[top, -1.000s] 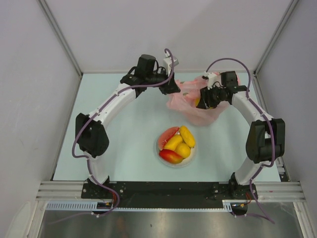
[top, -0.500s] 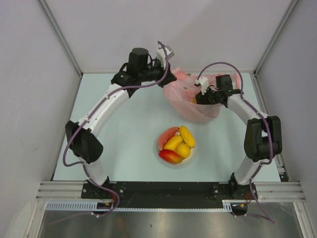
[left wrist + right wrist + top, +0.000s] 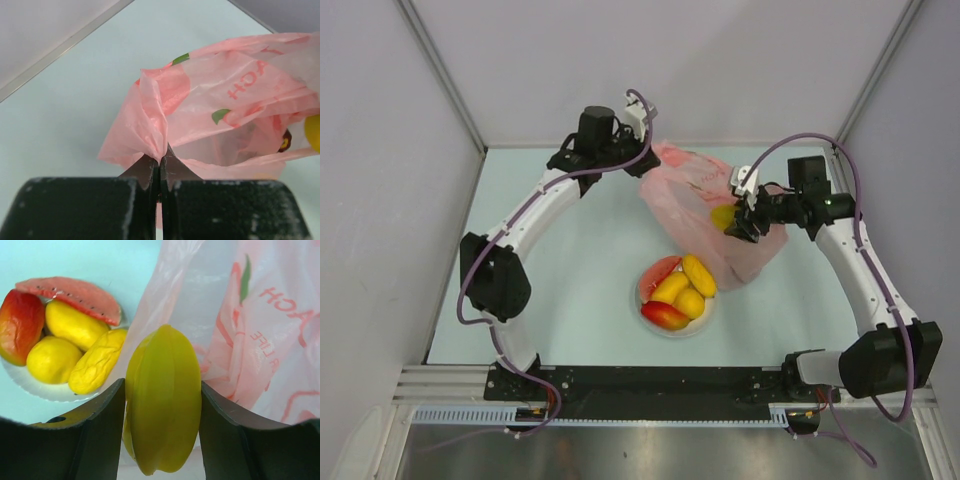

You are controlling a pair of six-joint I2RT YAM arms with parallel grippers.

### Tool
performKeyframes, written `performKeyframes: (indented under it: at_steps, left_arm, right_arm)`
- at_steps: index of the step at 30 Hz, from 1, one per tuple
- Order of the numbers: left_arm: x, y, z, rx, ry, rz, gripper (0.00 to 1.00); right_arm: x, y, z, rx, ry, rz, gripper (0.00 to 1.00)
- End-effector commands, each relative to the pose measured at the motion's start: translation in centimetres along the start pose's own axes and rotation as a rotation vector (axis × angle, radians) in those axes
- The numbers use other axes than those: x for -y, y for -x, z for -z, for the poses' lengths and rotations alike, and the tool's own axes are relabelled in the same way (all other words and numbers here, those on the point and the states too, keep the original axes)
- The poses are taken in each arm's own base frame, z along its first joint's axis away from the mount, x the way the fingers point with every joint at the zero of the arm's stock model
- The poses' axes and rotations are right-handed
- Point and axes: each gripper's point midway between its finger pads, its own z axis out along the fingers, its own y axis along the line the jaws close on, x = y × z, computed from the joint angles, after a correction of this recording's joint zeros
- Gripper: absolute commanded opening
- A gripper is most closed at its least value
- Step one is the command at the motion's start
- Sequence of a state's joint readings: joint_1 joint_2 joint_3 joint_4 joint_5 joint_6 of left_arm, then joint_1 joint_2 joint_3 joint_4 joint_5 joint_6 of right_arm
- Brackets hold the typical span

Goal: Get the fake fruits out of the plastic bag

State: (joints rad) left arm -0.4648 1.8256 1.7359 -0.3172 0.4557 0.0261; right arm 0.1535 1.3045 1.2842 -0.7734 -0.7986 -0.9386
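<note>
The pink plastic bag (image 3: 692,196) lies at the back of the table, its mouth held up. My left gripper (image 3: 644,168) is shut on a bunched edge of the bag (image 3: 220,95), as the left wrist view (image 3: 160,167) shows. A dark fruit (image 3: 285,141) shows inside through the film. My right gripper (image 3: 737,222) is shut on a yellow-green star fruit (image 3: 162,405), gripped across its sides (image 3: 161,386), just over the bag's front part (image 3: 245,325). Several fake fruits sit on the white plate (image 3: 708,318): a watermelon slice (image 3: 70,295), a red-orange mango (image 3: 20,320) and yellow ones (image 3: 75,322).
Grey walls close in the table on the left, back and right. The plate of fruit (image 3: 30,387) sits in front of the bag, near the table's middle. Both arm bases stand on the black rail (image 3: 650,385) at the near edge.
My right gripper has risen up out of the bag with the star fruit in it. The left gripper shifted slightly, still on the bag's edge, and the bag has stretched wider.
</note>
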Motion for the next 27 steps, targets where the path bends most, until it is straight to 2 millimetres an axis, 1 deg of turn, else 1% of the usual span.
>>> performKeyframes:
  at_steps: [1, 2, 4, 5, 6, 7, 8, 9, 11, 12, 13, 14, 16, 17, 19, 20, 21, 22, 23, 24, 25, 26, 27]
  left_arm:
    - [2.0, 3.5, 0.3, 0.098, -0.088, -0.009, 0.0]
    - [3.1, 3.8, 0.4, 0.107, -0.148, -0.011, 0.0]
    - [4.3, 4.3, 0.6, 0.122, -0.2, -0.02, 0.0]
    - [4.9, 4.1, 0.5, 0.116, -0.215, -0.024, 0.0]
    - [5.1, 4.0, 0.4, 0.115, -0.214, -0.029, 0.0]
    - [5.3, 3.7, 0.2, 0.106, -0.215, -0.031, 0.0]
    - [5.7, 3.5, 0.0, 0.101, -0.219, -0.032, 0.0]
    - [5.9, 3.6, 0.1, 0.1, -0.222, -0.033, 0.0]
    - [6.4, 3.5, 0.1, 0.099, -0.229, -0.042, 0.0]
    - [6.6, 3.5, 0.1, 0.101, -0.232, -0.047, 0.0]
    - [6.6, 3.5, 0.1, 0.101, -0.23, -0.052, 0.0]
    - [6.7, 3.7, 0.0, 0.105, -0.231, -0.057, 0.0]
    - [6.1, 4.0, -0.3, 0.114, -0.197, -0.062, 0.0]
    - [6.0, 4.1, -0.5, 0.115, -0.185, -0.062, 0.0]
    - [5.3, 4.6, -0.8, 0.125, -0.146, -0.098, 0.0]
    - [5.0, 4.4, -1.1, 0.121, -0.138, -0.102, 0.0]
    - [4.6, 4.1, -1.4, 0.109, -0.121, -0.101, 0.0]
    - [3.9, 3.7, -1.6, 0.098, -0.087, -0.102, 0.0]
    - [3.4, 3.0, -2.0, 0.081, -0.069, -0.093, 0.0]
    - [3.0, 2.5, -2.2, 0.067, -0.05, -0.082, 0.0]
    - [2.7, 1.9, -2.5, 0.057, -0.035, -0.062, 0.0]
    - [2.6, 1.5, -2.7, 0.048, -0.035, -0.05, 0.0]
    - [2.6, 1.3, -3.1, 0.045, -0.038, -0.034, 0.0]
  right_arm:
    - [-1.9, -0.3, -0.3, 0.016, 0.067, 0.029, 0.52]
    - [-2.1, -0.7, -0.7, 0.011, 0.078, 0.028, 0.52]
    - [-1.6, -2.0, -2.3, 0.002, 0.085, -0.055, 0.55]
    - [-0.8, -2.2, -2.4, 0.026, 0.076, -0.141, 0.55]
    - [1.3, -1.4, -2.8, 0.09, 0.034, -0.177, 0.56]
    - [1.2, -1.2, -3.5, 0.142, 0.084, -0.413, 0.57]
    - [2.6, -0.7, -3.2, 0.182, 0.071, -0.487, 0.57]
    - [3.9, 0.4, -3.5, 0.233, 0.069, -0.617, 0.56]
    - [5.4, 2.2, -3.0, 0.312, 0.071, -0.672, 0.57]
    - [6.9, 3.7, -2.4, 0.375, 0.044, -0.638, 0.57]
    - [7.1, 4.2, -2.4, 0.395, 0.064, -0.695, 0.59]
    - [7.8, 5.0, -2.1, 0.422, 0.063, -0.667, 0.6]
    - [8.5, 4.8, -2.3, 0.412, 0.053, -0.65, 0.58]
    - [8.4, 3.4, -3.0, 0.367, 0.045, -0.631, 0.58]
    - [8.9, 2.6, -3.1, 0.347, 0.025, -0.605, 0.58]
    - [8.5, 1.8, -3.3, 0.322, 0.033, -0.605, 0.57]
    - [8.5, 1.9, -3.1, 0.315, 0.029, -0.595, 0.57]
    - [7.9, 2.0, -3.3, 0.308, 0.043, -0.588, 0.57]
    - [6.6, 2.0, -3.1, 0.282, 0.065, -0.608, 0.57]
    - [5.7, 1.9, -3.4, 0.261, 0.079, -0.533, 0.57]
    - [4.2, 1.8, -4.2, 0.217, 0.099, -0.49, 0.57]
    - [1.5, 0.6, -4.7, 0.128, 0.147, -0.489, 0.56]
    - [1.2, -0.8, -5.3, 0.05, 0.114, -0.36, 0.56]
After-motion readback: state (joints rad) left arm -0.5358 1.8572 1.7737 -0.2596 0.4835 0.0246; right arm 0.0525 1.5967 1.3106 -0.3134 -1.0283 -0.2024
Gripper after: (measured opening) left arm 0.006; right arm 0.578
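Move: The pink bag's middle lies about 5 cm ahead of the right hand, 3 cm to its left and 8 cm below; this hand already grips a yellow starfruit. The plate of fruit is roughly 12 cm back, 11 cm left and 18 cm below it. From the left hand, which pinches the bag's rim, the bag's middle is some 8 cm back, 14 cm right and 10 cm down. The yellow starfruit, still clamped in the right fingers, dips about 4 cm and swings forward over the bag, away from the plate, while the wrist turns some 35 degrees; near the end the hand eases back slightly, about 8 cm farther out overall. The bag's rim stays pinched shut in the left fingers, drawn some 4 cm right and back, then partly forward again. ##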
